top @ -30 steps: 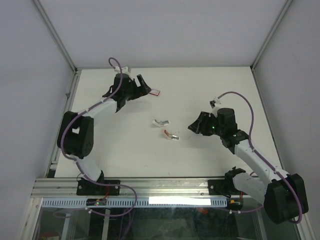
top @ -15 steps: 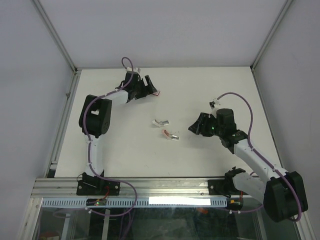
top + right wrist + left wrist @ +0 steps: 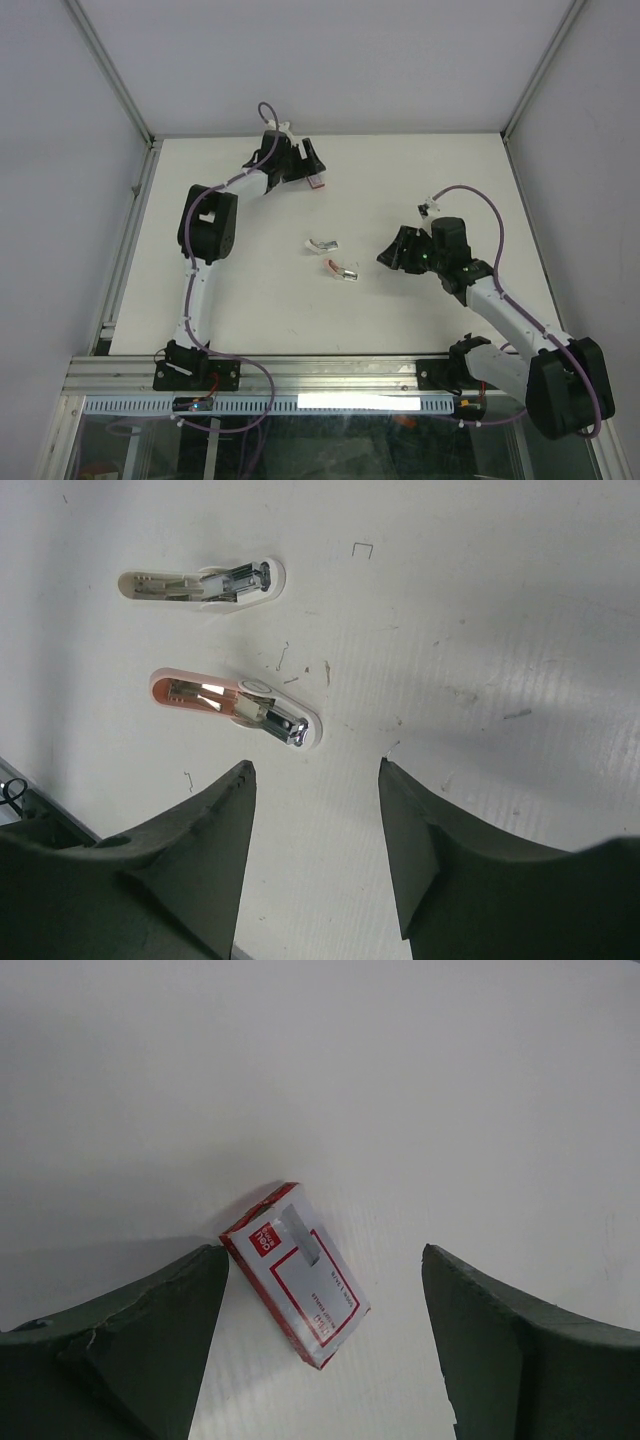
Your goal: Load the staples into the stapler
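The staples' small red box with a white label lies flat at the far middle of the table; the staples themselves stay hidden inside. My left gripper is open and hovers over the box, whose one end is close to the left finger. In the top view the left gripper sits just left of the box. Two small staplers lie open mid-table: a white one and a pink one. My right gripper is open and empty, just short of the pink stapler.
Stray single staples and scratches dot the white table around the staplers. Metal frame rails border the table on the left and right, with grey walls behind them.
My left arm has swung right along the far edge until its gripper came over the red box, and its jaws have narrowed slightly. The right arm and both staplers have not moved.
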Action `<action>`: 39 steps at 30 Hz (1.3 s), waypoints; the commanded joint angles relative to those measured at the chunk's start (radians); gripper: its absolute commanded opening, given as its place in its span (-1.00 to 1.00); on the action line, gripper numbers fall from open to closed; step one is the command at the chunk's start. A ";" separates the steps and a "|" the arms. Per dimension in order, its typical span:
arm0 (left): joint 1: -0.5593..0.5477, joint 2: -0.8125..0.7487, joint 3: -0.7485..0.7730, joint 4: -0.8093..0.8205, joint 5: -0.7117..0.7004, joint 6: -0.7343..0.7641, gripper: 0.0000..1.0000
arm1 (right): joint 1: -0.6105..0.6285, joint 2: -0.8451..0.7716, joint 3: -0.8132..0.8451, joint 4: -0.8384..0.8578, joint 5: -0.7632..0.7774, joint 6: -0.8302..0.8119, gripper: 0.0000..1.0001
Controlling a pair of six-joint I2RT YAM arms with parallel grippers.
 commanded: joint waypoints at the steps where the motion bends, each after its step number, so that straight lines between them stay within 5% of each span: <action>1: -0.056 0.048 0.069 -0.040 0.043 0.094 0.62 | -0.005 0.002 0.000 0.041 0.017 -0.016 0.10; 13: -0.189 0.049 0.104 -0.184 -0.206 0.398 0.63 | -0.005 -0.011 -0.028 0.063 0.011 0.002 0.10; 22: -0.251 0.078 0.111 -0.241 -0.397 0.513 0.36 | -0.005 -0.068 -0.066 0.058 0.024 0.014 0.10; 31: -0.263 0.015 0.044 -0.244 -0.233 0.596 0.02 | -0.005 -0.082 -0.078 0.061 0.033 0.020 0.10; 39: -0.311 -0.127 -0.127 -0.227 -0.036 0.778 -0.01 | -0.005 -0.104 -0.079 0.053 0.034 0.013 0.10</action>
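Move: The staples box lies practically under the left gripper's fingers, about 3 cm below the hand point and perhaps 1 cm back from it. The white stapler is roughly 22 cm back and 2 cm to the right of this hand; the pink stapler lies some 29 cm back and 6 cm to the right. From the right hand, the box is about 30 cm ahead, 15 cm to the left and 9 cm down. Sweep the left gripper about 6 cm right and some 3 cm back, sinking 2 cm as you roll its left side up about 30 degrees. Close the fingers onto the long sides of the staples box until they pinch it, then draw back another 4 cm towards the staplers, turning the hand clockwise. ##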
